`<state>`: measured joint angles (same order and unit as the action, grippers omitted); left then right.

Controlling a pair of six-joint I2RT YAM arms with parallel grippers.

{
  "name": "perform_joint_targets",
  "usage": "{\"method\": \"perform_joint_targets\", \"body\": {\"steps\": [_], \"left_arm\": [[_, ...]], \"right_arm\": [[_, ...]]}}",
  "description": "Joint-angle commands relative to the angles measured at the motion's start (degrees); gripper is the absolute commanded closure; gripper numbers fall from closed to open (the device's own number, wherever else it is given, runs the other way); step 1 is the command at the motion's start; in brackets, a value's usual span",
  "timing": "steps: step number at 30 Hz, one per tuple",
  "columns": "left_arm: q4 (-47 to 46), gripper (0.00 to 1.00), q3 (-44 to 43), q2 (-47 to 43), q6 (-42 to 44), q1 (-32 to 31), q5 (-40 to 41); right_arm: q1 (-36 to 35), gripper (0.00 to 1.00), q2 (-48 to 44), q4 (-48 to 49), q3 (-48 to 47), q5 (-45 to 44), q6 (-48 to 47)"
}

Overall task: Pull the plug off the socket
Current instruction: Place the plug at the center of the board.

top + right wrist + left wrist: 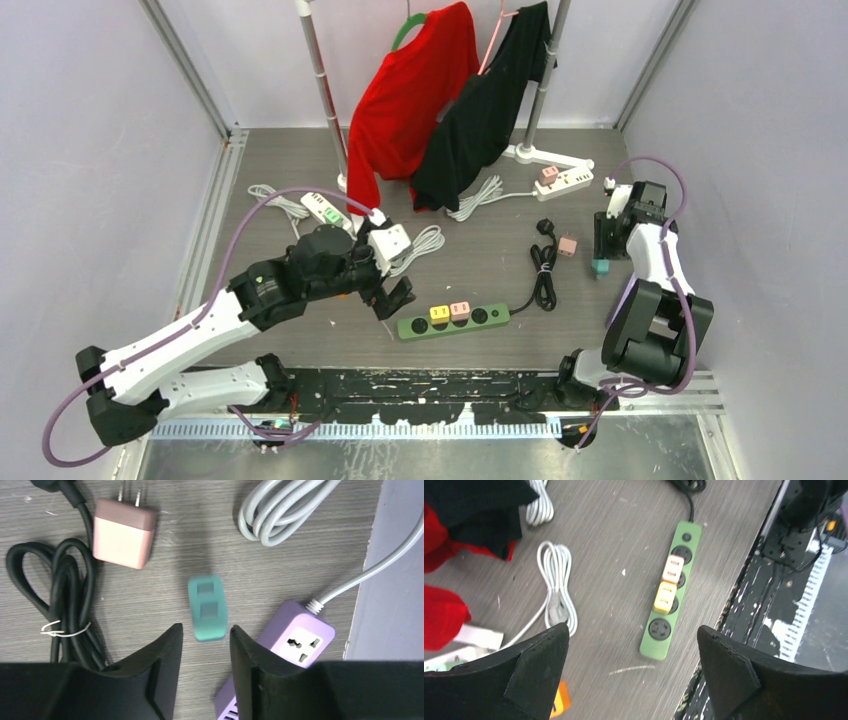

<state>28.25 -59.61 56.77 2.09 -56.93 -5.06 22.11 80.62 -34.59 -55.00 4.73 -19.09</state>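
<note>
A green power strip (452,320) (663,630) lies near the front of the table with a yellow plug (439,313) (665,597) and a pale pink plug (460,309) (672,569) seated in its sockets. My left gripper (393,298) (631,629) hovers just left of the strip, wide open and empty. A teal plug (207,608) (600,268) is falling, blurred, toward the table from my right gripper (205,627) (603,252). That gripper's jaws stand slightly apart and do not touch it.
A purple power strip (295,645) lies right of the teal plug. A loose pink plug (122,532) and a coiled black cord (65,605) lie to the left. White strips (563,180) (325,208), white cables (558,587), hanging red (410,95) and black (485,115) clothes are behind.
</note>
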Motion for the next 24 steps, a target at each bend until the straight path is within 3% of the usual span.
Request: {"method": "perform_joint_targets", "body": {"steps": [1,7,13,16,24], "left_arm": [[6.3,0.02,1.8,-3.4,1.8,0.2,3.5],[8.6,0.02,4.0,-6.9,4.8,0.6,8.3],[7.9,0.03,7.0,-7.2,4.4,6.1,0.6],[7.9,0.04,7.3,-6.3,3.9,8.0,-1.9],[6.5,0.05,8.5,-5.5,4.3,9.4,-3.7]], "right_arm": [[0.3,0.51,0.7,2.1,-0.6,-3.9,0.7],[0.3,0.43,1.5,1.1,-1.6,-4.7,1.0],[0.4,0.36,-2.4,-0.9,-2.4,-0.8,0.6],[0.3,0.36,-5.3,-3.0,-2.6,8.7,-1.1],[-0.9,0.35,-14.1,-8.8,-0.4,46.4,-11.0]]}}
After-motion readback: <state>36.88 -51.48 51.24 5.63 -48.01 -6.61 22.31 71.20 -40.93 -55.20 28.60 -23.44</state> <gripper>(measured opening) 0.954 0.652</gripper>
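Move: The teal plug hangs or stands loose just under the right fingertips, about 3 cm below and 1 cm to the left. From that hand the loose pink plug lies some 7 cm ahead and 9 cm left, the black cord about 15 cm left and 1 cm ahead, the purple strip roughly 6 cm back and 5 cm right. The orange strip is some 14 cm ahead, 19 cm left and 22 cm below the left hand; the green strip is about 12 cm to its right and 1 cm ahead. Keep opening the right fingers to free the teal plug, easing down about 1 cm, then lift up and away to the left towards the black cord, some 7 cm across and 5 cm up, rolling and turning counter-clockwise as you go. Meanwhile draw the empty, wide-open left gripper left and down, about 6 cm each, away from the green strip and towards the orange one. ##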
